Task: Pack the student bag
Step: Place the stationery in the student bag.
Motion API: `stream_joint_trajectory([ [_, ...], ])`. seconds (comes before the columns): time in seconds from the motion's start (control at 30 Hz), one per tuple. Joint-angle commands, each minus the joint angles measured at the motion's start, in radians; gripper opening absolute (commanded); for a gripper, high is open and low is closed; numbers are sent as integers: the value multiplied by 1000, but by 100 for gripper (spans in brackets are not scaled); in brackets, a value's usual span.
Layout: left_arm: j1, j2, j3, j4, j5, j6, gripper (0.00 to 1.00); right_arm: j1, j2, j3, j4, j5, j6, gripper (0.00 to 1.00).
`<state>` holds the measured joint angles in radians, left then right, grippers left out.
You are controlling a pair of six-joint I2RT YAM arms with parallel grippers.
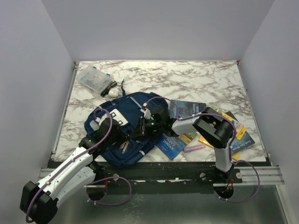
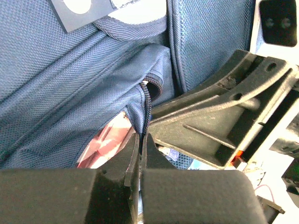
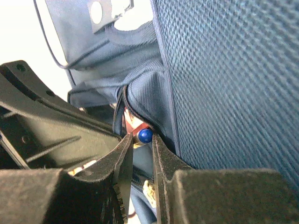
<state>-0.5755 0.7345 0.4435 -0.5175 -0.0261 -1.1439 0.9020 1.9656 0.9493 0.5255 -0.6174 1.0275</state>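
The student bag [image 1: 122,116], navy-blue, lies on the marble table [image 1: 187,79] at the front left. My left gripper [image 1: 124,140] is shut on the zipper edge of the bag's opening [image 2: 148,100]; its jaws [image 2: 141,137] pinch the fabric. Something red and white [image 2: 105,144] shows inside the opening. My right gripper [image 1: 138,130] reaches in from the right, close beside the left one [image 2: 219,126]. Its fingertips [image 3: 142,140] stand narrowly apart, close to a small blue-capped item [image 3: 145,135] at the mouth of the bag [image 3: 224,84].
A clear plastic box [image 1: 96,80] sits at the back left. Right of the bag lie a dark book [image 1: 187,109], a blue book [image 1: 170,145], a pink marker [image 1: 194,148] and several yellow and coloured books [image 1: 238,130] under the right arm.
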Motion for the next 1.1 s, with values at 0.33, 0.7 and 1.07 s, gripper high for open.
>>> stream_joint_trajectory([
  [0.33,2,-14,-25,54,42,-34,0,9,44,89,15,-29,54,39],
  [0.7,2,-2,-59,56,34,-40,0,-36,-120,40,-132,6,-74,59],
  [1.07,3,-41,-50,56,15,-14,0,-88,-415,-3,-642,396,-260,62],
])
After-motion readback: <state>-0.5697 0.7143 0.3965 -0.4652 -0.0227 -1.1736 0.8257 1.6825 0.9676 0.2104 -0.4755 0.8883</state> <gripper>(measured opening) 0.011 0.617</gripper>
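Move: The blue-tipped pen lies mostly inside the open pocket; its middle is about 4 cm back, 3 cm to the left and 2 cm below the right hand, with its blue end right at those fingertips. The zip edge that the left fingers already pinch is some 3 cm left and 1 cm back of the right hand; the white name card is roughly 11 cm ahead and 7 cm left. From the left hand, the pen's middle is about 4 cm back, 1 cm left and 3 cm below. Leftward and a touch forward first, the right hand pokes its part-open fingertips about 2 cm further into the pocket at the pen's blue end, then spreads them to over half open, backs out to the right and rises, ending some 6 cm higher and drifting forward, away from the pocket. The left fingers stay shut on the zip edge, keeping the pocket open. ##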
